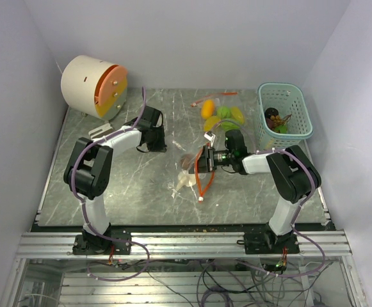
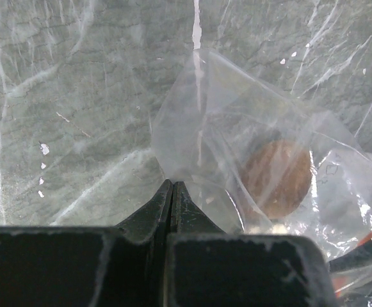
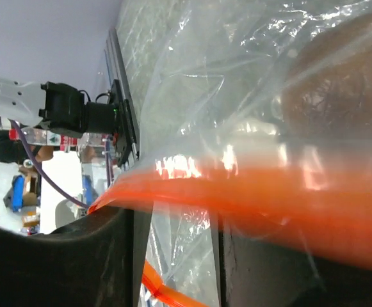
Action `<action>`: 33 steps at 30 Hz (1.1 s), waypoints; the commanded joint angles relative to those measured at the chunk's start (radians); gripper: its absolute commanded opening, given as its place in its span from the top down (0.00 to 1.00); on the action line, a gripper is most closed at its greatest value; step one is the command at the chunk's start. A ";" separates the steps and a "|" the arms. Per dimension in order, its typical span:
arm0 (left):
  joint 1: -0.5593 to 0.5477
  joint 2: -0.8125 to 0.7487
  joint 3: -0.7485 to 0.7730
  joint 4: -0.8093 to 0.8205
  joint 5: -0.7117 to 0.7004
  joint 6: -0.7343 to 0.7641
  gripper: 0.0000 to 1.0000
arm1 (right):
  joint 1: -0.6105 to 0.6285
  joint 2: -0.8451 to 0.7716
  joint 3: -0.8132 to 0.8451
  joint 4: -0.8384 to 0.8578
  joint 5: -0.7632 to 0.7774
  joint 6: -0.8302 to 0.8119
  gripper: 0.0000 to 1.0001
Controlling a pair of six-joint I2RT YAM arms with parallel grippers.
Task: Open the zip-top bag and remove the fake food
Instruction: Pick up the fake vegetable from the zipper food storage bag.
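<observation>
The zip-top bag [image 1: 189,171] lies crumpled mid-table, its red-orange zip strip [image 1: 202,182] curling toward the near edge. My right gripper [image 1: 200,161] is at the bag's mouth. In the right wrist view its fingers [image 3: 77,256] stand apart, and the strip [image 3: 256,192] and clear film drape across the open right gripper [image 3: 176,262]. A brown lump of fake food [image 2: 277,179] shows inside the bag [image 2: 224,128], blurred in the right wrist view [image 3: 339,83]. My left gripper [image 2: 173,185] is shut, tips at the bag's far corner; I cannot tell if film is pinched.
A pale teal basket [image 1: 299,109] with dark pieces stands at the back right. Yellow, orange and green toy pieces [image 1: 221,116] lie behind the right arm. A white drum with an orange face [image 1: 93,86] sits back left. Walls close in on three sides.
</observation>
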 commanded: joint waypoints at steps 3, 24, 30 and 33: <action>-0.005 0.022 0.007 0.024 0.027 -0.004 0.93 | 0.025 -0.049 0.084 -0.290 0.152 -0.228 0.47; -0.048 0.026 0.027 0.013 0.023 -0.009 0.93 | 0.075 0.051 0.370 -0.493 0.691 -0.330 0.28; -0.070 0.030 0.091 -0.026 0.057 -0.001 0.93 | 0.078 0.116 0.411 -0.477 0.630 -0.320 0.22; -0.070 0.003 0.151 -0.080 0.069 0.007 0.93 | 0.074 0.092 0.387 -0.461 0.626 -0.295 0.23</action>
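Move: From the right hand, the brown vegetable in the bag lies about 4 cm ahead, 4 cm to the left and 4 cm lower. The white vegetable is some 4 cm back and 4 cm left, about 5 cm below it, and the yellow fruit outside the bag sits roughly 18 cm ahead and 6 cm right, 4 cm lower. From the left hand, the brown vegetable is about 4 cm back, 9 cm to the right and 2 cm down. Forward some 11 cm goes the right hand, still under the orange zip in the bag's mouth, its fingers opening wide and tipping down about 30 degrees while it turns clockwise, then sinking beside the brown vegetable. The left hand, shut on the bag's edge, first barely moves, then shifts about 3 cm right. ##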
